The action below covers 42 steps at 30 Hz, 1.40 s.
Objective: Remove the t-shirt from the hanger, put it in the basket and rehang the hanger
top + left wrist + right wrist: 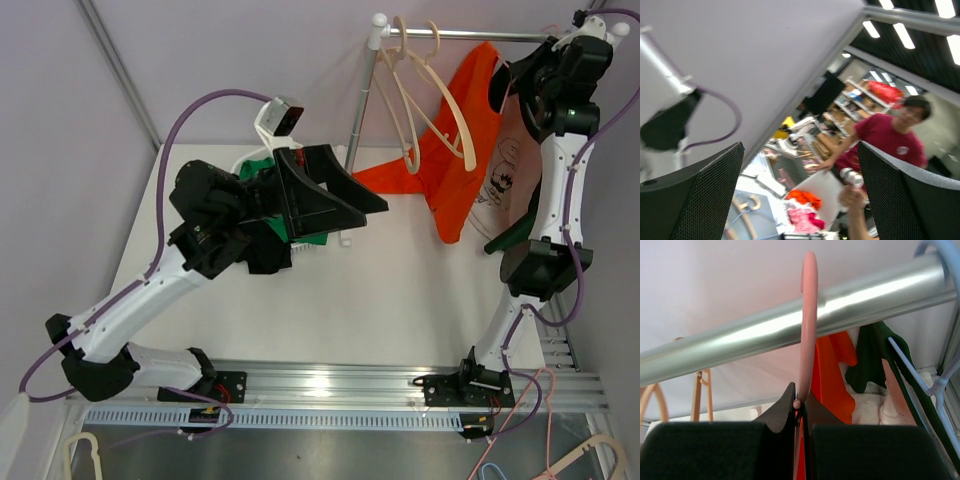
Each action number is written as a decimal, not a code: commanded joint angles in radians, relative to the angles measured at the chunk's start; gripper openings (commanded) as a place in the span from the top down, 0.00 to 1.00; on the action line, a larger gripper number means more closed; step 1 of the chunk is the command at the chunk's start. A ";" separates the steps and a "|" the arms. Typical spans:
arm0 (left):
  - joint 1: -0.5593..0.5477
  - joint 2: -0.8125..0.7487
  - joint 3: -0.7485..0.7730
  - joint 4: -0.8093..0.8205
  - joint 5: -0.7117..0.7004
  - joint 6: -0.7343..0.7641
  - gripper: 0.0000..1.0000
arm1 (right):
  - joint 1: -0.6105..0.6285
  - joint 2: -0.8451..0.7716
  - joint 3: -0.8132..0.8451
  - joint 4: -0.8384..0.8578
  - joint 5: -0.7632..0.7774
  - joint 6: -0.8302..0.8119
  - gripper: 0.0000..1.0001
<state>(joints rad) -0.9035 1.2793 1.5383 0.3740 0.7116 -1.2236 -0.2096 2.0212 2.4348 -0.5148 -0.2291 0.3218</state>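
An orange t-shirt hangs on a pink hanger under the rack's metal rail (470, 36) at the back right. In the right wrist view the hanger's hook (807, 315) loops over the rail (740, 340). My right gripper (800, 401) is shut on the hook's stem just below the rail; it also shows high by the rail in the top view (585, 30). My left gripper (365, 215) is open and empty, raised over the table's left middle. In its own view (800, 165) only the wall and the room show between the fingers.
A pale pink t-shirt with a dark print and empty cream hangers (420, 90) hang on the same rail, right and left of the orange shirt. A green garment (262, 163) lies in a white basket behind the left arm. Dark green cloth (870, 355) hangs by a blue hanger (912, 372).
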 commanded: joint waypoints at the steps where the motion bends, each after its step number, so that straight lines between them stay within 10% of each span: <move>1: 0.017 -0.087 -0.076 -0.208 -0.033 0.243 0.01 | 0.004 -0.117 0.012 0.050 -0.045 0.022 1.00; 9: 0.043 -0.212 -0.181 -0.579 -0.479 0.654 0.01 | 0.022 -0.206 -0.017 0.047 -0.041 0.020 1.00; 21: 0.043 -0.250 -0.276 -0.578 -0.566 0.851 0.00 | 0.052 -0.455 -0.336 -0.031 0.123 0.029 1.00; 33: -0.141 -0.267 -0.440 -0.333 -0.572 1.153 0.00 | 0.094 -0.890 -0.781 -0.146 0.338 0.115 1.00; 42: -0.437 -0.154 -0.556 -0.051 -0.707 1.450 0.01 | 0.174 -0.998 -0.820 -0.254 0.384 0.169 1.00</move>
<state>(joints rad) -1.2667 1.0798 1.0203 0.1482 0.0765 0.0532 -0.0540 1.0195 1.5955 -0.7582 0.1253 0.4522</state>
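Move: The right hand already pinches the pink hanger, with the rail about 3 cm ahead and 4 cm above; the orange t-shirt's middle hangs roughly 12 cm left, 6 cm back and 19 cm below. The blue hanger is some 7 cm right and 2 cm ahead, the empty wooden hangers about 20 cm left, straight level in depth and 8 cm lower. From the left hand, the t-shirt's middle is about 42 cm ahead, 23 cm right, 33 cm below. Right lifts its hanger off the rail and back about 28 cm; open left sinks, turning to the shirt. ##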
